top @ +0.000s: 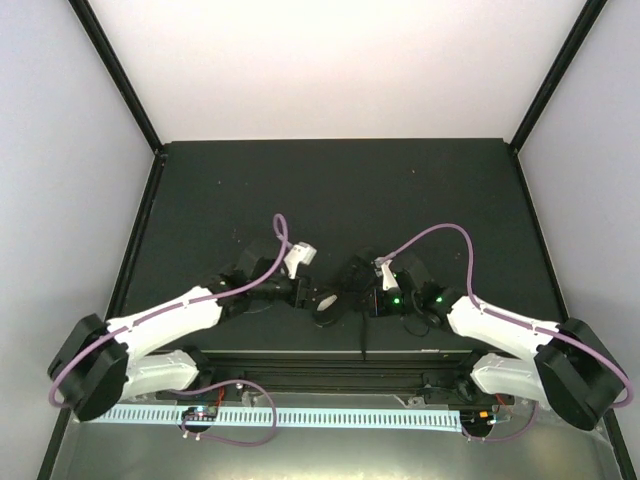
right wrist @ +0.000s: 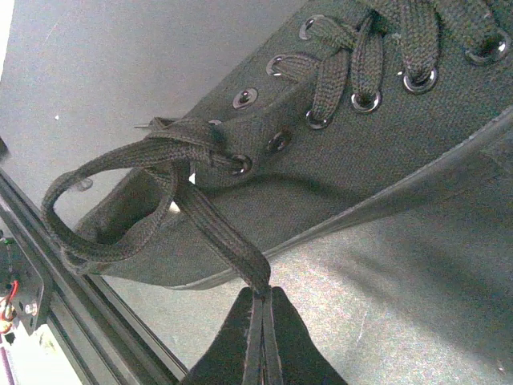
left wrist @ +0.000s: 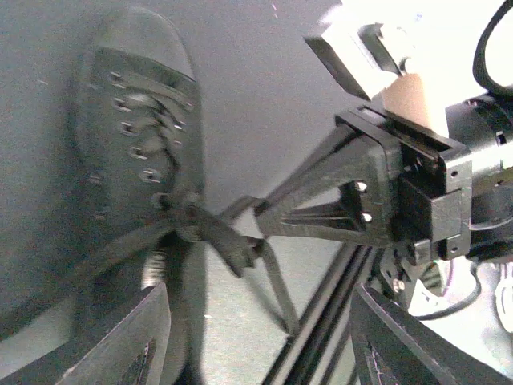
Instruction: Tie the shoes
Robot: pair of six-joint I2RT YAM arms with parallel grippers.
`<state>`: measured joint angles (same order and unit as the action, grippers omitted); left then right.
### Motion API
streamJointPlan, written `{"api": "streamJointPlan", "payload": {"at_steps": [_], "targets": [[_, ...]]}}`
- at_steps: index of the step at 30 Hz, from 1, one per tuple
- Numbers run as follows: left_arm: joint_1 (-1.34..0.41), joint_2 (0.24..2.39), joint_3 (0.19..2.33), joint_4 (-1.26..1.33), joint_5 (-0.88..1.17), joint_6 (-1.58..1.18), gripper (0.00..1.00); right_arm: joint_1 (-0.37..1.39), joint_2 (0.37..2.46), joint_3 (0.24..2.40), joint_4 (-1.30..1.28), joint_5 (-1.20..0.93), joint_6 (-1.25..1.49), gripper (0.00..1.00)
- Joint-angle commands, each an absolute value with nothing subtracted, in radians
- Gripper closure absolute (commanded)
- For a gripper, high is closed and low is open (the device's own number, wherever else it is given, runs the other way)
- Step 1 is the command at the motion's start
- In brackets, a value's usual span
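Note:
The black shoe (top: 328, 303) lies near the table's front edge, between the two arms. In the left wrist view the shoe (left wrist: 136, 104) sits at the left with its laces (left wrist: 192, 220) bunched at the top eyelets. My left gripper (left wrist: 256, 353) stands open beside it, with nothing between its fingers (left wrist: 120, 345). The right gripper (left wrist: 258, 216) reaches in from the right and pinches a lace. In the right wrist view the right gripper (right wrist: 262, 301) is shut on a flat lace strand (right wrist: 216, 233) that runs taut to the shoe (right wrist: 361, 160). A lace loop (right wrist: 80, 216) hangs at the left.
A dark mat (top: 340, 190) covers the table, with pale walls on three sides. A black rail (left wrist: 321, 321) runs along the front edge, close behind the shoe's heel and under both grippers.

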<state>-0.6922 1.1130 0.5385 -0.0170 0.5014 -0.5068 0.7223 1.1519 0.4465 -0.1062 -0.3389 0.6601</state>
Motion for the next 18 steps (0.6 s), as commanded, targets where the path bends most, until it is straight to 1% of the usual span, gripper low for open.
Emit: {"api": "streamJointPlan", "payload": {"at_steps": [1,7,9,14,15,17,18], "targets": [[-0.781,1.216,0.609,0.049,0.505,-0.581,0.36,0.718,1.159,0.454,-0.086,-0.33,0.664,0.98],[-0.807,1.326,0.638,0.068,0.472,-0.59,0.37,0.718,1.159,0.449,-0.078,-0.334,0.664,0.98],[-0.807,1.346,0.643,0.063,0.456,-0.584,0.42,0.718,1.156,0.449,-0.08,-0.333,0.662,0.98],[-0.807,1.396,0.656,0.078,0.462,-0.558,0.68,0.717,1.155,0.456,-0.089,-0.329,0.65,0.98],[-0.807,1.409,0.663,0.088,0.475,-0.544,0.75,0.718,1.156,0.458,-0.09,-0.331,0.648,0.99],[-0.807,1.431,0.684,0.085,0.504,-0.496,0.92,0.718,1.16,0.461,-0.09,-0.329,0.645,0.98],[-0.807,1.433,0.691,0.075,0.509,-0.478,0.97,0.718,1.162,0.464,-0.095,-0.323,0.641,0.98]]}}
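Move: Some 4 cm to the right of the open left fingers, 1 cm back and 5 cm below, the lace loop sticks out of the half-tied knot. From the same hand, the knot lies about 7 cm to the right, 2 cm ahead and 6 cm down; the shoe heel is 3 cm back, 4 cm right, 11 cm down. The right hand, already pinching the other lace, has the loop 9 cm to its left, level fore and aft, 2 cm higher. Swinging right about 4 cm and slightly back first, the left hand then sinks some 5 cm in all onto the lace loop. Its fingers dip about 10 degrees and close late in the descent, pinching the loop between the tips. The right hand stays put, shut on its own lace. ##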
